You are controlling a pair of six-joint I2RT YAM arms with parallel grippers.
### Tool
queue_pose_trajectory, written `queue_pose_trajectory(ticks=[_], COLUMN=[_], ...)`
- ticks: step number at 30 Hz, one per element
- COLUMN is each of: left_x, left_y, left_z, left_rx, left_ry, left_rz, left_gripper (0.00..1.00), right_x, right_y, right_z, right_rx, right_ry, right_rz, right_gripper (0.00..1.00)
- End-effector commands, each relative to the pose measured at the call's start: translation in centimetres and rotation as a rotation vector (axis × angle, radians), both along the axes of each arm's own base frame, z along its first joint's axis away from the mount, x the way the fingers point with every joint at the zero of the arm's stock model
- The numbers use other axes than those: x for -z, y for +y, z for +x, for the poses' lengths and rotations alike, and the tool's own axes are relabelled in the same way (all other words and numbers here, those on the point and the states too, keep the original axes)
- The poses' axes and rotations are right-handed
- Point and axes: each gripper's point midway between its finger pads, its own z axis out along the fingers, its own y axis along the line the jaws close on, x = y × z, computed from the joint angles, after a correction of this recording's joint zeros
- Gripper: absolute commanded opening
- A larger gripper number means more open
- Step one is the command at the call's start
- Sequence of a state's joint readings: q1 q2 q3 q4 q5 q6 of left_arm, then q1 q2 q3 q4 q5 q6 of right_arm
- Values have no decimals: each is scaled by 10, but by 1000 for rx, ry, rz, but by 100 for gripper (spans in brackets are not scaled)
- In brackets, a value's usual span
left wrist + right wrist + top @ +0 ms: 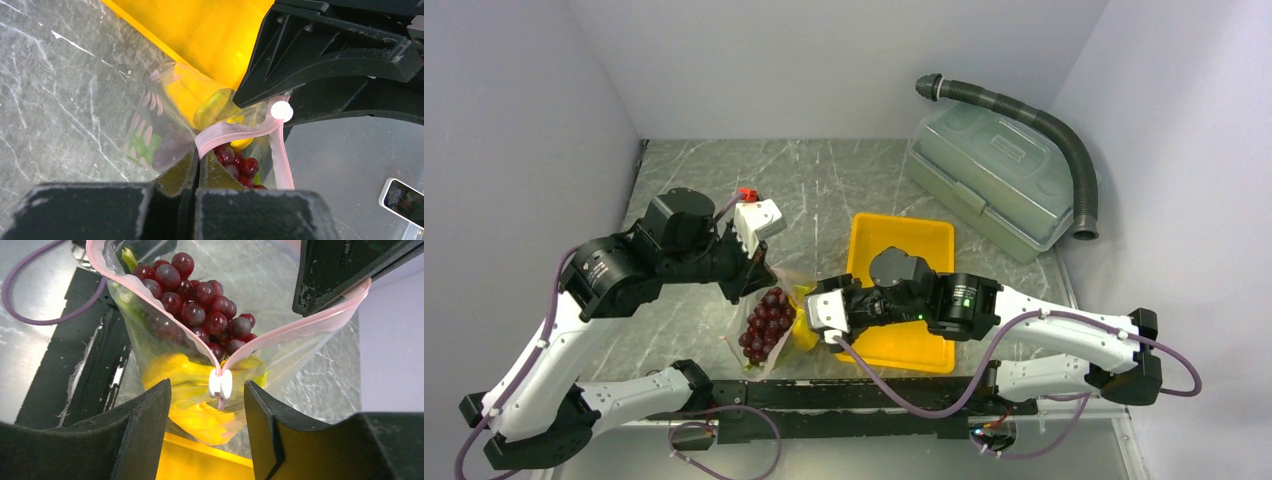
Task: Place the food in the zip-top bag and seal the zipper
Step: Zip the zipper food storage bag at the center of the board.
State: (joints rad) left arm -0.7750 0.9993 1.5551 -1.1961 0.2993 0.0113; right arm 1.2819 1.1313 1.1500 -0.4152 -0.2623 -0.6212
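Observation:
The zip-top bag (771,322) hangs between both grippers, holding dark red grapes (200,305), yellow bananas (192,412) and some green food (141,147). My left gripper (198,156) is shut on one side of the open pink zipper (235,132), between its ends, holding the bag up. The bag's mouth gapes in a V from the white slider (220,383) at one end. My right gripper (207,390) is open, one finger on each side of the slider, neither touching it. In the top view the right gripper (822,318) sits at the bag's right side, over the yellow tray's left edge.
The yellow tray (924,235) lies just right of the bag, under my right arm. A grey-green lidded box (994,180) and a corrugated hose (1064,140) stand at the back right. A small phone-like screen (402,197) lies off to one side.

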Motion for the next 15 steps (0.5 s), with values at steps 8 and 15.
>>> queue_pose_trajectory(ticks=[8, 15], left_x=[-27, -24], left_y=[-11, -12], left_z=[2, 2], left_rx=[30, 34], left_ry=[-70, -57], left_rz=[-96, -90], left_gripper=[0, 0], right_x=[-33, -41], right_y=[15, 21], right_z=[12, 14], right_rx=[66, 89], right_ry=[-101, -132], right_rz=[75, 89], right_gripper=[47, 35])
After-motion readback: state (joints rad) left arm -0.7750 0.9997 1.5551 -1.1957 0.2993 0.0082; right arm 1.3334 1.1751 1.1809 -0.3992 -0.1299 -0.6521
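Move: The white zip slider, at the near right corner of the bag's pink rim, sits just off the right fingertips: about 2 cm left, 1 cm ahead and 1 cm below the hand. The grapes are roughly 8 cm left, 2 cm back and 5 cm down; the yellow tray's middle lies some 14 cm right, 1 cm ahead and 12 cm below. From the left hand, pinching the rim, the slider is about 6 cm right, 4 cm back and 3 cm lower. The white slider is taken in between the right fingers: they close from well open to roughly a third open while the hand eases about 1 cm left and nearly as much forward, its fingertips tilting up about 5 degrees. The fingers aren't shut yet. The left hand stays put and keeps its pinch on the rim. ##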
